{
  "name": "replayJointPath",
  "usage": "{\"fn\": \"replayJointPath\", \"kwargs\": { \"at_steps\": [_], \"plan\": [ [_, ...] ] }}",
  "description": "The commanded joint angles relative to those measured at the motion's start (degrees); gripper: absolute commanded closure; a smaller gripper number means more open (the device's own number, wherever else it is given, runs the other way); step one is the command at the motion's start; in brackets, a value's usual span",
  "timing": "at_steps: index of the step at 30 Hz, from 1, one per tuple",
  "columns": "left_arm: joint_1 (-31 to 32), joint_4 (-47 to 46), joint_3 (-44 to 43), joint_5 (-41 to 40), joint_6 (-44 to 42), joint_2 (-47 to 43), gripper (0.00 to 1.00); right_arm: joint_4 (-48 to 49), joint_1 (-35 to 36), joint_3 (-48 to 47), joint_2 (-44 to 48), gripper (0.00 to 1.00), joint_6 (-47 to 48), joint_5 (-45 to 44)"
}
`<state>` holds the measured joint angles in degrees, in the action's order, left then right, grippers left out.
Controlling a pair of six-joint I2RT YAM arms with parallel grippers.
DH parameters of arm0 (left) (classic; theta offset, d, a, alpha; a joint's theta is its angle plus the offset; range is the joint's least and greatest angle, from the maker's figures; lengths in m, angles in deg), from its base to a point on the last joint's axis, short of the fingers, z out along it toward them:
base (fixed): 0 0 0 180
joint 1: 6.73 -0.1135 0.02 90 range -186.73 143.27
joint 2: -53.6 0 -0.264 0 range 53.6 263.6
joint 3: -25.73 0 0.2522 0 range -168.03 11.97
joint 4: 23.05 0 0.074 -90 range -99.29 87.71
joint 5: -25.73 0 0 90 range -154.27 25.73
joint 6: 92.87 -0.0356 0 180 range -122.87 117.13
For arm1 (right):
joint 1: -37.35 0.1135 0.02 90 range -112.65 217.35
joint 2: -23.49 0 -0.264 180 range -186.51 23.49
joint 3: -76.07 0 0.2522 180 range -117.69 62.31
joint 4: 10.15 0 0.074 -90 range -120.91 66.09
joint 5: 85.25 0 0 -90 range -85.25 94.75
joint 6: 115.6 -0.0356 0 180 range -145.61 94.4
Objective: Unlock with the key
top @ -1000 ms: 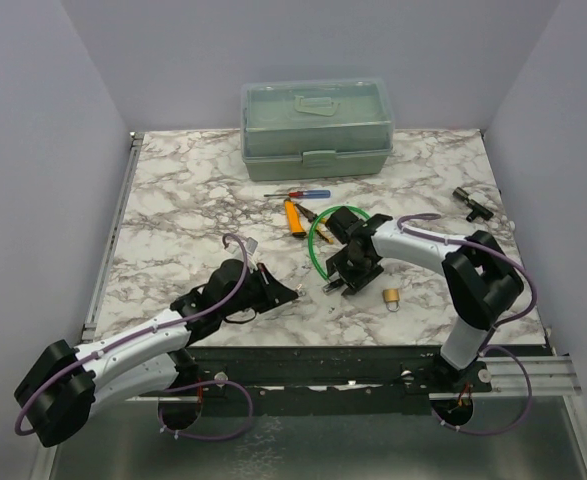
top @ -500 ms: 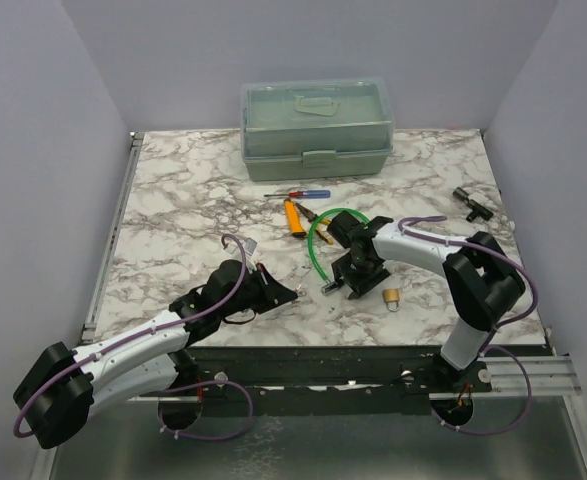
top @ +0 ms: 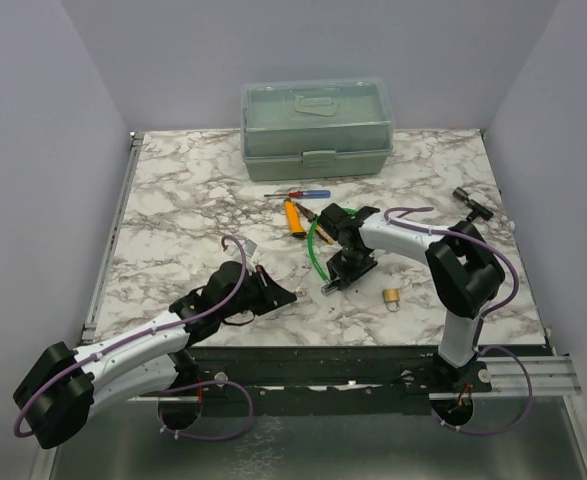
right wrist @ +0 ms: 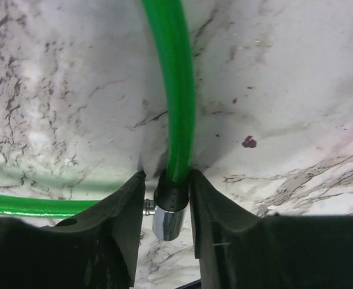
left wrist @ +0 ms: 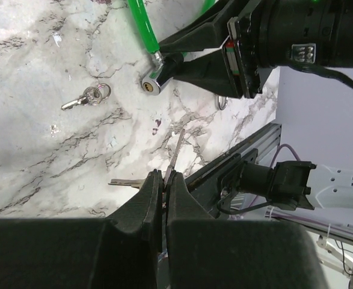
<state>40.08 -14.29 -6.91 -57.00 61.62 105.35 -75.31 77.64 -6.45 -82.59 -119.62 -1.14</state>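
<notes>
My left gripper (left wrist: 164,174) is shut on the key (left wrist: 176,147), a thin silver blade that sticks out of the jaws toward the lock. In the top view the left gripper (top: 288,296) rests low over the table's near edge. My right gripper (right wrist: 167,176) is closing on the black collar of the silver lock head (right wrist: 170,220) at the end of a green cable (right wrist: 176,90). In the left wrist view the lock head (left wrist: 154,81) shows its keyhole, a short way beyond the key tip. The right gripper (top: 337,278) stands right of the left one.
A brass padlock (top: 391,297) lies right of the right gripper. A spare key on a ring (left wrist: 86,98) lies on the marble. Behind the green cable loop (top: 318,250) are a red-and-blue screwdriver (top: 298,194), an orange tool (top: 291,217), a green toolbox (top: 316,125) and a black part (top: 470,202).
My right wrist shifted a little, its jaws closing on the lock head. The left arm and its key have barely moved.
</notes>
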Motion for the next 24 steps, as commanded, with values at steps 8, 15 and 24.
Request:
{"fn": "replayJointPath", "kwargs": {
  "at_steps": [8,15,24],
  "plan": [
    [-0.3,-0.7,2.3,2.1,0.1,-0.9,1.0,1.4,0.5,0.5,-5.0,1.0,0.4,-0.2],
    [-0.3,-3.7,2.1,4.0,0.6,1.2,1.0,10.9,0.6,7.5,3.3,1.0,3.6,0.5],
    [-0.3,-14.3,2.5,9.0,1.5,7.7,1.0,17.2,0.4,15.9,15.6,1.0,4.2,-0.5]
  ]
}}
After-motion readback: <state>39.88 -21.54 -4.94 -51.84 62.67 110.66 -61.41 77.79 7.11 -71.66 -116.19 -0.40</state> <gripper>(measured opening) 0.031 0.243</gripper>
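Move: The right hand, pointing down with half-open fingers, straddles the lock, whose middle is practically at its finger pads, some 1 cm to the left. From this hand the loose keys lie about 5 cm ahead and 7 cm left, the padlock about 4 cm back and 10 cm right. For the left hand, holding its key, the lock lies roughly 7 cm ahead, 9 cm right and 9 cm below; the loose keys are about 12 cm ahead, 4 cm right. The right fingers close on the green cable's lock and pinch its dark sleeve while the hand eases about 1 cm forward and left; gripping it, the hand then draws back about 1.5 cm and a little to the right, rising slightly, and tilts some 10 degrees so its fingertips swing forward and left. The left hand keeps its closed grip on the key, sinks and backs off about 1 cm, then slides about 1.5 cm right towards the lock, the key touching nothing yet. ##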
